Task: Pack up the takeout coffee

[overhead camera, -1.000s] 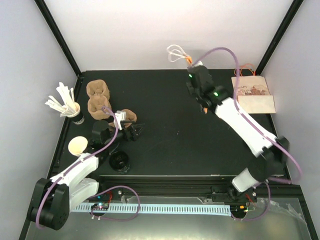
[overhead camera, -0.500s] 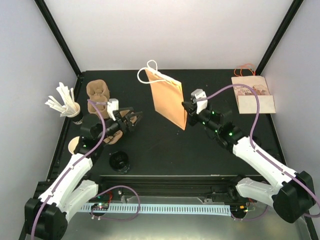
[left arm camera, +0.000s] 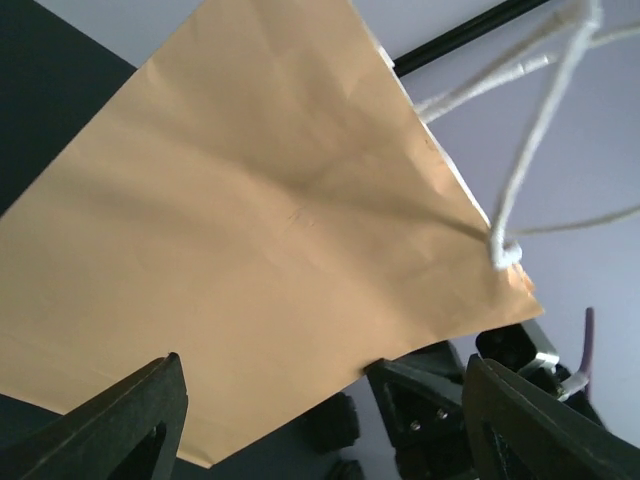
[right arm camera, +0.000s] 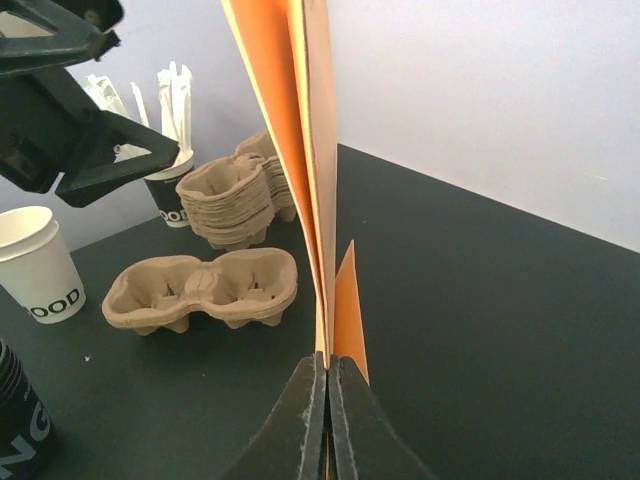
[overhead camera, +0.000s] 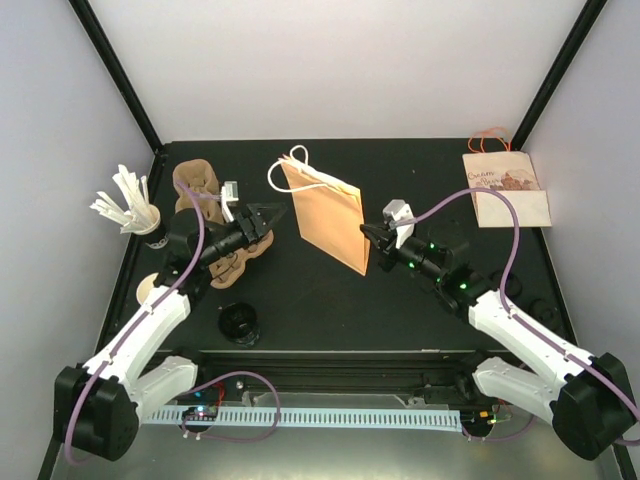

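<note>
An orange-brown paper bag [overhead camera: 325,212] with white cord handles [overhead camera: 288,160] stands flat and upright over the middle of the table. My right gripper [overhead camera: 368,250] is shut on its lower right edge; in the right wrist view its jaws [right arm camera: 327,375] pinch the bag [right arm camera: 300,120] between them. My left gripper [overhead camera: 262,222] is open, pointing at the bag's left side and just short of it. In the left wrist view the bag [left arm camera: 260,230] fills the frame beyond the spread fingers [left arm camera: 130,420]. A white paper cup [overhead camera: 150,290] stands at the left.
One pulp cup carrier [overhead camera: 235,262] lies under the left arm, with a stack of them [overhead camera: 195,180] behind. A black cup of white sticks [overhead camera: 150,225] is at the far left and a stack of black cups [overhead camera: 240,322] near the front. A second bag [overhead camera: 505,190] lies flat at the back right.
The right arm has swung the bag from the back to mid-table and a little left. The left gripper has risen and moved right toward the bag, its jaws narrowing slightly.
</note>
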Controlling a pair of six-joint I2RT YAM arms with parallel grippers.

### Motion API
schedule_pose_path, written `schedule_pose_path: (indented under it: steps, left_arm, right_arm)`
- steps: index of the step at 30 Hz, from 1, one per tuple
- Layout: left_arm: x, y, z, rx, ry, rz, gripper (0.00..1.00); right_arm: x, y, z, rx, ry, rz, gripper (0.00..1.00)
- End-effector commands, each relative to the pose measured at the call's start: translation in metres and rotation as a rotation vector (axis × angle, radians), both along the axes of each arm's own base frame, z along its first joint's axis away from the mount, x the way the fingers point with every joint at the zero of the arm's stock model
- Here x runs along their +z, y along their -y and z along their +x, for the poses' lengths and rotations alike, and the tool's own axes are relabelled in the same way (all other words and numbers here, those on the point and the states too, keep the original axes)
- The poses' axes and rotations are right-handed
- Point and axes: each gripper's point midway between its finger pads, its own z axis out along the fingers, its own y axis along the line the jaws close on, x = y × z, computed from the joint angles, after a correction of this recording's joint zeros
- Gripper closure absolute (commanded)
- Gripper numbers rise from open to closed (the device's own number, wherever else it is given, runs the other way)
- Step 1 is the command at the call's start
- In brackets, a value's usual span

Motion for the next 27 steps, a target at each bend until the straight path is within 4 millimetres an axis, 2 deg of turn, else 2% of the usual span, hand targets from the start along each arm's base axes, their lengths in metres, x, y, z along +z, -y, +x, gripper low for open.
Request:
schedule_pose_path:
  steps: [1,9,12,13,15,16,17,18,19,20,21,23,25,27]
  left_arm:
    - [0.044,0.012,-0.001,-0.083,0.031,-0.118,0.23]
    - [0.078,0.017,0.001,-0.127,0.129,-0.187,0.23]
    - [0.084,0.016,0.002,-0.122,0.150,-0.193,0.24]
    - [0.086,0.016,0.002,-0.120,0.154,-0.194,0.29]
    - [0.088,0.016,0.005,-0.115,0.158,-0.195,0.49]
    - [0.090,0.017,0.006,-0.116,0.160,-0.194,0.60]
    - [0.092,0.017,0.007,-0.116,0.167,-0.193,0.79]
    - [0.093,0.017,0.008,-0.116,0.175,-0.188,0.93]
    - [0.096,0.017,0.009,-0.113,0.190,-0.177,0.98]
    - [0.098,0.017,0.009,-0.109,0.201,-0.158,0.98]
    - [0.101,0.017,0.009,-0.106,0.222,-0.133,0.98]
    - [0.106,0.016,0.010,-0.091,0.268,-0.067,0.98]
    - [0.113,0.016,0.011,-0.079,0.333,0.022,0.98]
    - [0.119,0.016,0.013,-0.073,0.370,0.103,0.98]
  right_arm:
    - [0.012,-0.002,-0.005,0.032,0.064,0.023,0.99]
    - [0.010,-0.004,-0.005,0.040,0.053,0.012,0.99]
    - [0.009,-0.004,-0.005,0.046,0.052,0.012,0.99]
    - [0.009,-0.005,-0.006,0.050,0.049,0.012,0.99]
    - [0.009,-0.006,-0.007,0.059,0.048,0.013,0.99]
    - [0.008,-0.006,-0.007,0.060,0.047,0.014,0.99]
    - [0.008,-0.006,-0.007,0.062,0.048,0.013,0.99]
    - [0.007,-0.007,-0.008,0.066,0.047,0.013,0.99]
    - [0.007,-0.007,-0.009,0.071,0.049,0.012,0.97]
    - [0.007,-0.007,-0.010,0.075,0.047,0.013,0.89]
    - [0.006,-0.007,-0.010,0.077,0.043,0.014,0.71]
    - [0.005,-0.007,-0.010,0.073,0.028,0.018,0.49]
    - [0.007,-0.006,-0.013,0.076,0.017,0.030,0.39]
    - [0.011,-0.005,-0.017,0.080,0.005,0.050,0.34]
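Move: The white rope handle of the orange-brown paper bag lies about 4 cm right of the left hand, 2 cm ahead and some 8 cm above it. The bag's middle is roughly 10 cm to that hand's right, 2 cm ahead and 3 cm below. On the table about 26 cm down, the cup carrier lies 7 cm ahead and 10 cm left. The right hand pinches the bag's near edge; the handle is about 13 cm to its left, 5 cm ahead, 11 cm up. Edging a centimetre or so forward and right, then rising some 9 cm in all, the left hand comes up to the bag's white handle and shuts its fingers on it on the way, the wrist tipping up about 10 degrees. The right hand stays almost in place and, once the left has closed, opens and lets go of the bag's edge. ##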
